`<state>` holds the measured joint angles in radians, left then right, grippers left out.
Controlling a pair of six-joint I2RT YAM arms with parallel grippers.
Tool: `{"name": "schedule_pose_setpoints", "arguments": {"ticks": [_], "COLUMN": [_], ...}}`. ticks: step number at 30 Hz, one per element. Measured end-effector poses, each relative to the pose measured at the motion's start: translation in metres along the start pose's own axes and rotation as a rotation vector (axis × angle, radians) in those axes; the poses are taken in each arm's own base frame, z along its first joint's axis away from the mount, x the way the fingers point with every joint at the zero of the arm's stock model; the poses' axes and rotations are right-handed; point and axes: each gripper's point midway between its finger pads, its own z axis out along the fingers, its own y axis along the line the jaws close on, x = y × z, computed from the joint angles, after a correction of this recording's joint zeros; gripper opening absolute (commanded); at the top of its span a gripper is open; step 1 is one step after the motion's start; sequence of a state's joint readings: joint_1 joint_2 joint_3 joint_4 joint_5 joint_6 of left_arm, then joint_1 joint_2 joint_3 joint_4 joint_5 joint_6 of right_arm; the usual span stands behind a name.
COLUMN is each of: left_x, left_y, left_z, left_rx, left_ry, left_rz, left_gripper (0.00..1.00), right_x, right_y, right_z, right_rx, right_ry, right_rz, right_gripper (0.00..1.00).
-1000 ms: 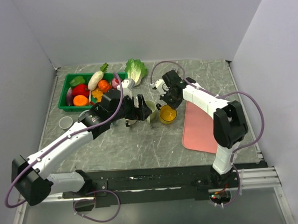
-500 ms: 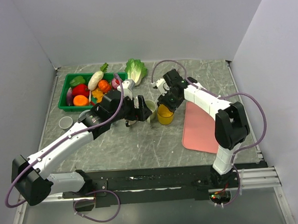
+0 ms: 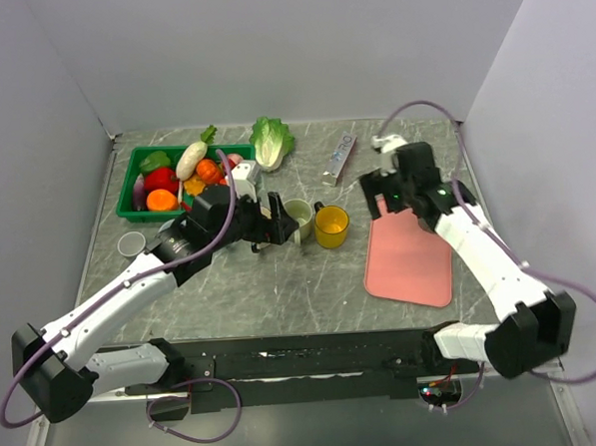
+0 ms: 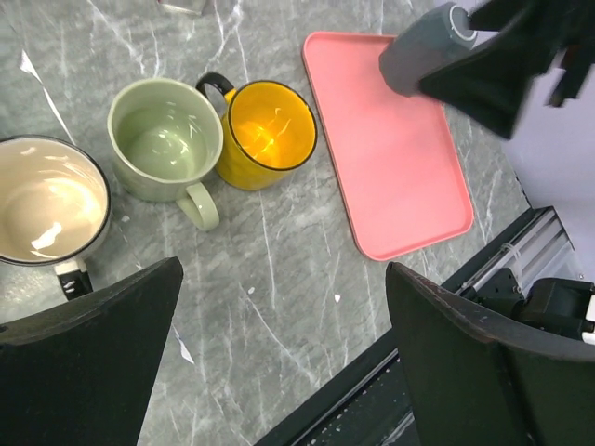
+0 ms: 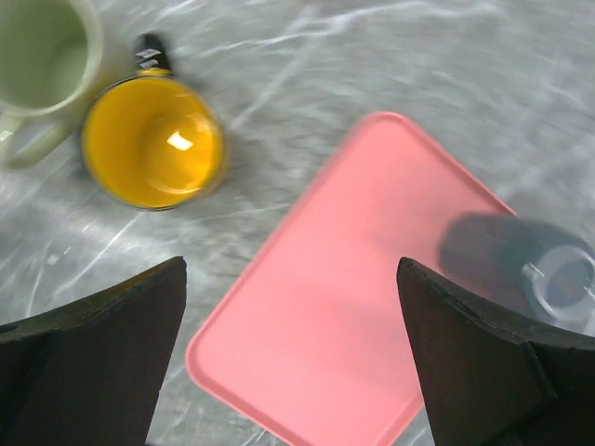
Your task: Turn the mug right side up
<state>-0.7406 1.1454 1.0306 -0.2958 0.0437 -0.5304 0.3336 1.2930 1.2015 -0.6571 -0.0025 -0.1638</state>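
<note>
The yellow mug [image 3: 331, 225] stands upright on the table, mouth up, black handle pointing away; it also shows in the left wrist view [image 4: 270, 135] and the right wrist view [image 5: 152, 141]. To its left stands a green mug [image 3: 299, 216] [image 4: 165, 137], and a cream mug [image 4: 46, 209] beyond that, both mouth up. My right gripper [image 3: 388, 190] [image 5: 290, 265] hangs open and empty over the pink tray [image 5: 372, 297], well apart from the yellow mug. Above the table just left of the mugs, my left gripper [image 3: 276, 222] [image 4: 284, 268] is open, holding nothing.
A green bin [image 3: 138, 163] of toy vegetables sits at the back left, with a lettuce [image 3: 271, 139] beside it. A silver packet [image 3: 341, 158] lies at the back centre. A small grey dish [image 3: 131, 243] is at the left. The pink tray [image 3: 410, 262] lies right of the mugs.
My right gripper opened, let go of the yellow mug and drew back to the right over the pink tray. The mug now stands free. The left arm barely shifted.
</note>
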Motion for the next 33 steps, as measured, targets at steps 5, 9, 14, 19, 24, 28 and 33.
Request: {"name": "schedule_pose_setpoints", "arguments": {"ticks": [5, 9, 14, 19, 24, 28, 33], "left_x": [-0.006, -0.007, -0.005, 0.0, 0.004, 0.0, -0.002], "left_y": [0.0, 0.0, 0.0, 0.003, 0.005, 0.004, 0.002], "left_z": [-0.006, -0.009, -0.016, -0.015, -0.015, -0.019, -0.024], "left_rx": [-0.002, 0.004, 0.015, 0.019, 0.014, 0.022, 0.035], "left_ry": [-0.027, -0.039, -0.058, -0.063, -0.056, -0.07, -0.082], "left_rz": [0.023, 0.023, 0.024, 0.024, 0.032, 0.054, 0.081], "left_gripper": [0.96, 0.96, 0.96, 0.96, 0.96, 0.96, 0.96], "right_x": [0.015, 0.032, 0.057, 0.072, 0.089, 0.105, 0.128], "right_y": [-0.057, -0.096, -0.111, -0.115, -0.136, -0.135, -0.14], "right_z": [-0.027, -0.038, -0.038, -0.039, -0.043, -0.034, -0.017], "right_rx": [0.199, 0.344, 0.368, 0.35, 0.403, 0.38, 0.33], "right_ry": [-0.032, -0.014, 0.037, 0.087, 0.125, 0.172, 0.249], "right_rz": [0.168, 0.296, 0.352, 0.334, 0.315, 0.244, 0.187], "right_gripper": [1.0, 0.98, 0.97, 0.98, 0.98, 0.98, 0.97]}}
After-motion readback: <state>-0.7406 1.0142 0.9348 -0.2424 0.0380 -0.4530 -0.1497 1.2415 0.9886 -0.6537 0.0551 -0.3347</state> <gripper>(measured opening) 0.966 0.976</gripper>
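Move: The upside-down dark grey mug, at the tray's far right corner, lies about 17 cm to the right of the right gripper, 6 cm farther out and some 12 cm below. The pink tray's middle is about 9 cm right and 2 cm back. Behind on the left stand the yellow mug, 10 cm left and 3 cm ahead, and the green mug, 19 cm left and 5 cm ahead. From the left gripper the grey mug is roughly 36 cm right, 9 cm ahead. Swing the right gripper about 18 cm to the right, away from the yellow mug and across above the tray towards the upside-down grey mug. Turn it clockwise some 25 degrees early on; go nearly level at first, then sink, ending about 6 cm lower. Keep the fingers wide open and stay short of the mug's near side. Ease the left gripper a couple of centimetres left and back, still open. ##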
